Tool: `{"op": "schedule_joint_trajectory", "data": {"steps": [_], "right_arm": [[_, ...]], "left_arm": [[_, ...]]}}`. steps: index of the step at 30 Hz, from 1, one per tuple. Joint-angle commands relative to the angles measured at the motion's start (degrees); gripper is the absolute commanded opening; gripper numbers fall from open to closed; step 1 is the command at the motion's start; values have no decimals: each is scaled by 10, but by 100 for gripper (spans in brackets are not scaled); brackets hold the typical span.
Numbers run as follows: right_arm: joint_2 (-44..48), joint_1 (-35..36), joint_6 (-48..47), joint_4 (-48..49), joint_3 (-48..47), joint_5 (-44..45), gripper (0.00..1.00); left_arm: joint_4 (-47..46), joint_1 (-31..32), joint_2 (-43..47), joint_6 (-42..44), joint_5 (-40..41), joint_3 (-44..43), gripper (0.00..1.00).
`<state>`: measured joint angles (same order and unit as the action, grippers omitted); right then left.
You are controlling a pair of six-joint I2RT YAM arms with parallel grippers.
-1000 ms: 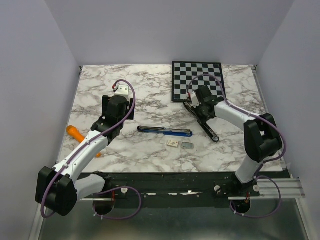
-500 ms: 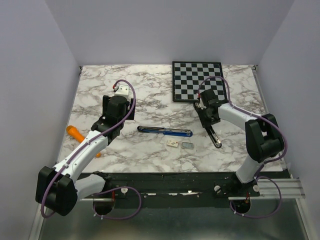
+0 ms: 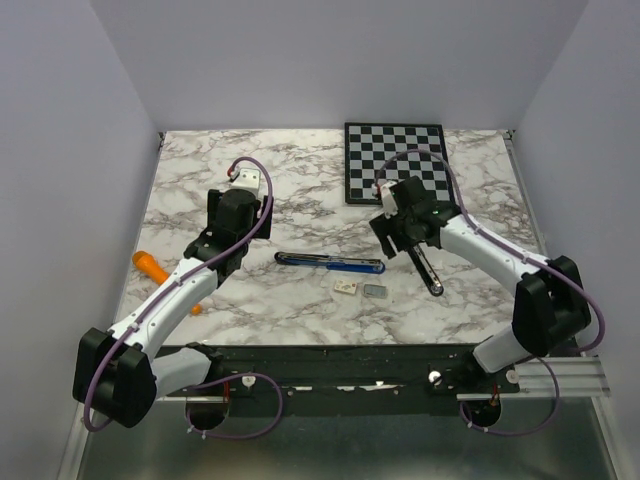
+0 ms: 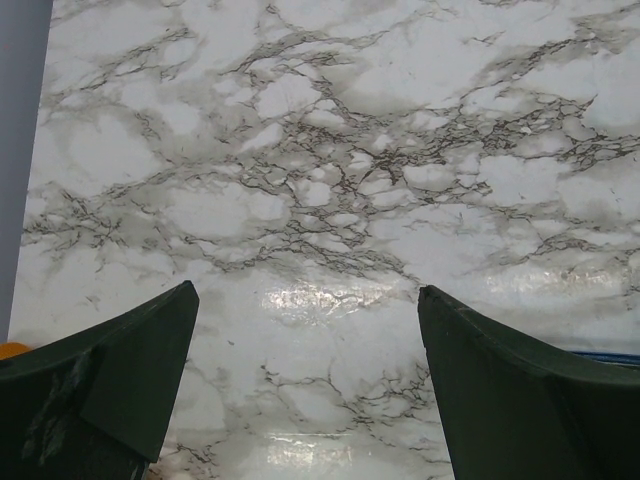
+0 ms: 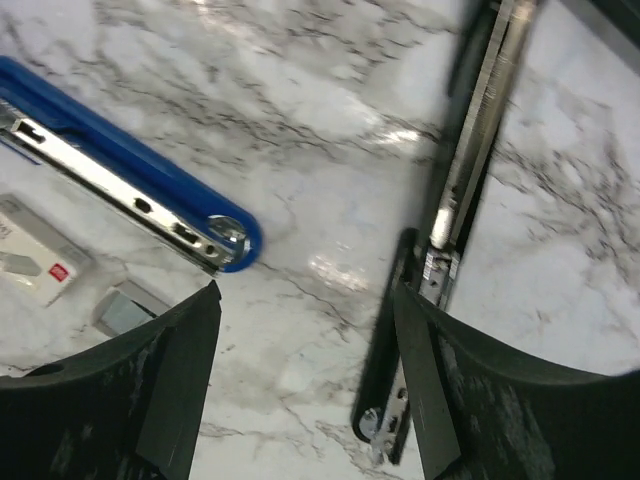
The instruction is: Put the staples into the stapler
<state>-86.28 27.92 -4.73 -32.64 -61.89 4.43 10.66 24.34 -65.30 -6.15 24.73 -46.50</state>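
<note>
A black stapler (image 3: pixel 427 268) lies opened flat on the marble table, right of centre; it also shows in the right wrist view (image 5: pixel 455 215) with its metal channel showing. A blue stapler (image 3: pixel 330 263) lies opened flat at the centre (image 5: pixel 120 175). The small grey block of staples (image 3: pixel 375 291) lies near it beside a tiny white box (image 3: pixel 347 288); both also show in the right wrist view, the staples (image 5: pixel 125 308) and the box (image 5: pixel 35 265). My right gripper (image 3: pixel 400 238) (image 5: pixel 305 300) is open and empty, above the table between the two staplers. My left gripper (image 3: pixel 235 225) (image 4: pixel 307 300) is open and empty over bare marble.
A black-and-white checkerboard (image 3: pixel 395 160) lies at the back right, just behind my right gripper. An orange object (image 3: pixel 150 266) lies at the left edge of the table. Grey walls close in the table on three sides.
My right gripper has moved from the checkerboard's edge towards the near left and its wrist has turned. The black stapler's near end has shifted slightly. The left arm has hardly moved.
</note>
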Motion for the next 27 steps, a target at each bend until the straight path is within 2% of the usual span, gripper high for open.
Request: {"op": "schedule_joint_trajectory", "data": {"steps": [1, 10, 19, 22, 23, 27], "right_arm": [[-62, 46, -38, -4, -38, -69, 77], [-222, 132, -88, -8, -179, -99, 76], [-285, 154, -109, -43, -240, -134, 67], [-289, 154, -109, -43, -230, -135, 55], [-289, 154, -108, -42, -226, -126, 48], [-283, 153, -104, -31, -201, -109, 39]], "left_arm": [[7, -2, 3, -11, -5, -15, 99], [3, -2, 3, -11, -4, -10, 99], [2, -2, 3, -10, -4, -8, 99], [2, -2, 4, -10, -4, -8, 99], [2, -2, 3, -10, -4, -8, 99], [2, -2, 3, -10, -5, -8, 99]]}}
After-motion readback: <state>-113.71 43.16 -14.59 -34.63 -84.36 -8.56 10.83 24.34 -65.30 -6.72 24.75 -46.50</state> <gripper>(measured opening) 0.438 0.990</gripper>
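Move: The opened blue stapler has its middle about 15 cm to the right hand's left, 2 cm nearer the base and 6 cm lower. The cream box lies 7 cm nearer the base than that middle and 4 cm right of it; the grey box is 10 cm back and 3 cm left of the hand. The opened black stapler's middle is some 7 cm to the hand's right and 1 cm ahead. From the left hand, the blue stapler is 23 cm right, 5 cm back and 15 cm down. The blue stapler's middle, by the hinge, is what the right hand goes to: it sweeps about 16 cm left, away from the black stapler, sinking some 5 cm and turning roughly 30 degrees counter-clockwise. The sweep eases out as the wide-open fingers close by nearly half, one tip coming down on either side of the hinge part. ##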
